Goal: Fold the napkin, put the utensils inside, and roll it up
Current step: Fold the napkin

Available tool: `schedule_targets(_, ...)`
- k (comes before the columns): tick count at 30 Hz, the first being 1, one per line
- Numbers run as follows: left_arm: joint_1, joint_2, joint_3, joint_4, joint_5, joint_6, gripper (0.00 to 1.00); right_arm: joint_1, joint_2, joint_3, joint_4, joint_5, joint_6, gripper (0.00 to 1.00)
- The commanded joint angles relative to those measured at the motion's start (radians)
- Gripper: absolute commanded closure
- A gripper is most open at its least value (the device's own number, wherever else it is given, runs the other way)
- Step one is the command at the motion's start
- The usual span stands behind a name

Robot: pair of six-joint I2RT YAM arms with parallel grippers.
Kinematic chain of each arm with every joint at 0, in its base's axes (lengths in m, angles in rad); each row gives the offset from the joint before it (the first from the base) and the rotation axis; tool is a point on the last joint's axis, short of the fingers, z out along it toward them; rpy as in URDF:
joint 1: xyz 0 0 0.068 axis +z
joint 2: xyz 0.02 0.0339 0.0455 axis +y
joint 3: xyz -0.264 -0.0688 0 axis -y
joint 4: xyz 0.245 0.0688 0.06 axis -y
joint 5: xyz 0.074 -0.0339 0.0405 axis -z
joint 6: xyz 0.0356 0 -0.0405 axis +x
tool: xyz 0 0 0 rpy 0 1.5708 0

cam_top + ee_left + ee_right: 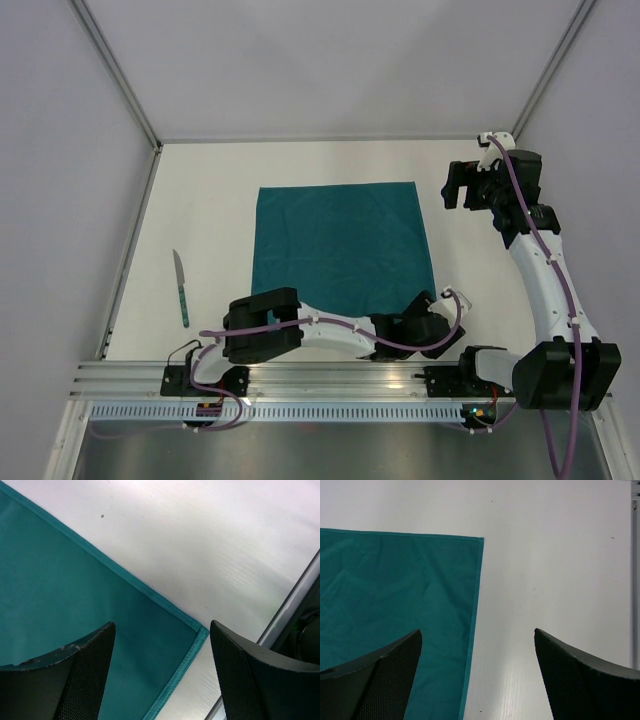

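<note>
The teal napkin [340, 245] lies flat and unfolded in the middle of the white table. A knife [181, 288] with a teal handle lies to its left, apart from it. No other utensil shows. My left gripper [430, 310] is low over the napkin's near right corner. In the left wrist view the gripper [162, 623] is open and empty, with the napkin [75, 595] and its hemmed corner between the fingers. My right gripper [458, 190] is beside the napkin's far right corner. In the right wrist view it [477, 630] is open and empty over the napkin's [395, 590] right edge.
White walls with metal corner posts close in the table at the back and sides. An aluminium rail [330, 375] runs along the near edge by the arm bases. It also shows in the left wrist view [295, 605], close to the right finger.
</note>
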Motion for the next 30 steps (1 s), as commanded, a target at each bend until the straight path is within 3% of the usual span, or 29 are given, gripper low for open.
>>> schedule_targets(1, -0.023, 0.034, 0.051, 0.041, 0.023, -0.036, 0.20, -0.002, -0.021, -0.006, 0.009, 0.048, 0.023, 0.02)
schedule_targets(22, -0.041, 0.075, 0.032, 0.005, -0.040, -0.005, 0.30, -0.004, -0.029, -0.024, 0.012, 0.059, 0.013, 0.02)
schedule_targets(30, -0.041, 0.102, 0.034, 0.007, -0.049, 0.009, 0.46, -0.002, -0.032, -0.032, 0.015, 0.057, 0.011, 0.02)
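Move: The napkin's near-right corner is about 2 cm back and 2 cm right of the left gripper's hand point, some 4 cm below. The napkin's middle lies roughly 18 cm forward and 18 cm left of the hand; the table's front rail is about 6 cm back, level sideways. From the right gripper that corner is some 27 cm back, 7 cm left and 24 cm down. Bring the left gripper down about 3 cm onto the napkin's near-right corner, easing back some 2 cm early on, then sinking almost straight down. Keep the fingers pointing forward-right and down. Narrow them steadily around the corner, faster at the end, but leave them partly open, with the finger nearer the rail reaching the corner's tip. ##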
